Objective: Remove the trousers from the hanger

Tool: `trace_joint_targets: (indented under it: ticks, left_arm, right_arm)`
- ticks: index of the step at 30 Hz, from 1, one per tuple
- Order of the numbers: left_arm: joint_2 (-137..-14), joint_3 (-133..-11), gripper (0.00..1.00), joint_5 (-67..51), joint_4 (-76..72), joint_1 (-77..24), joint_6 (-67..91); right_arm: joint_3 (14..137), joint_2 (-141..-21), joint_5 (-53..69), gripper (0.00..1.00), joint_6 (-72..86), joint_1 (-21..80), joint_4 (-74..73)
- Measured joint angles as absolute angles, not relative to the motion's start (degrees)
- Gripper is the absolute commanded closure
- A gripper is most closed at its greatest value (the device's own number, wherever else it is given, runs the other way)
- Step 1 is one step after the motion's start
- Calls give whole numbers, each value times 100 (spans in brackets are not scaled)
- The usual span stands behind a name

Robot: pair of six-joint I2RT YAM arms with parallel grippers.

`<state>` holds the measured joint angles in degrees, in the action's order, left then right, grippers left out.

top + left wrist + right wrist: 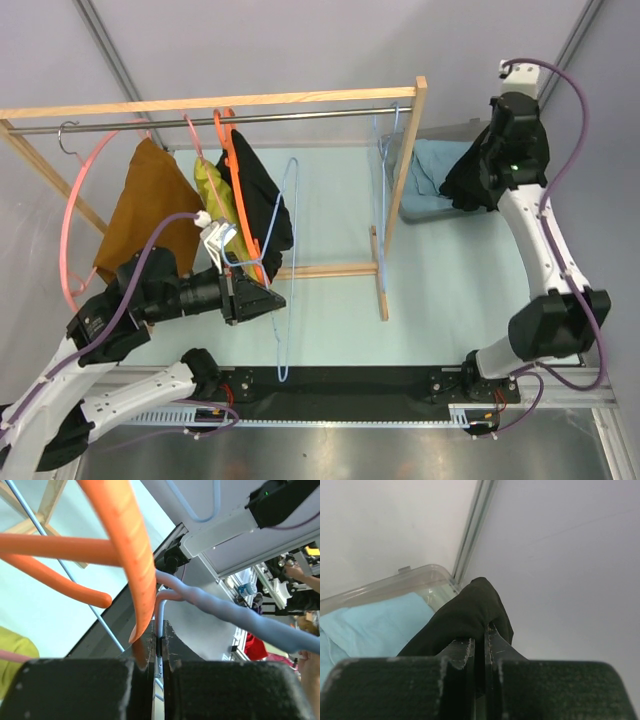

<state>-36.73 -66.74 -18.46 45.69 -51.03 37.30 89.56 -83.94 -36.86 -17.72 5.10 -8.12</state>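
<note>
My right gripper [485,632] is shut on a bunch of black trousers [465,617]. It holds them up at the back right [468,180], over a clear bin [422,577]. A bare light-blue wire hanger [286,250] slants down in front of the rack, and its wire [161,617] runs between the fingers of my left gripper [160,630], which is shut on it. In the top view that gripper [272,300] sits at the rack's near side, by the hanger's lower half.
The wooden rack [250,100] with its metal rail carries a brown garment [140,210], a yellow-green one [212,185], and a black one [265,200] on an orange hanger [125,545]. A pink hanger [70,230] and another blue hanger [385,150] hang there too. Light-blue cloth [425,178] lies in the bin.
</note>
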Motion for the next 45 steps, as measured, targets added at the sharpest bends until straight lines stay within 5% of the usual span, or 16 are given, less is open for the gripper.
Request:
trace_joint_targets:
  ticks: [9, 13, 17, 24, 35, 45]
  left_arm:
    - [-3859, -6674, 99, -1841, 4397, -5103, 3179]
    - [-3964, -6674, 100, -1844, 4318, -5103, 3037]
    - [-4036, -6674, 100, -1844, 4248, -5103, 2991]
    - [-4038, -6672, 100, -1728, 4254, -5103, 3087]
    - [-3929, -6672, 100, -1249, 4303, -5103, 3682]
    - [-3780, -6781, 100, -1017, 4346, -5103, 4117]
  right_arm:
    - [9146, -10418, -3677, 100, -1986, 917, -47]
    - [9985, -11625, -3579, 92, -1887, 1184, -209]
    - [11194, -12722, -3533, 60, -1728, 1378, -626]
    - [12328, -13480, -3369, 30, -1105, 1459, -1745]
    - [10763, -11338, -1828, 7, 899, 607, -3288]
    - [8910, -7603, -1004, 7, 1702, 532, -4154]
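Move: The black trousers are already in the right hand. The bin they are meant for has its middle roughly 12 cm ahead of that hand, 8 cm left and 34 cm below; the folded blue trousers lie inside, about 10 cm left of the hand. The rack's right post stands some 14 cm back and 29 cm left. From the left hand, which holds an empty blue hanger, the bin is about 49 cm ahead and 39 cm right. The black trousers, still pinched by the right hand, are swung down about 24 cm, forward 19 and left over the blue trousers, fingers tipping down. Near the bottom the fingers open wide and let go; the hand draws back some 25 cm and up, rolling its left side upward. The left hand keeps its blue hanger, easing slightly forward. ##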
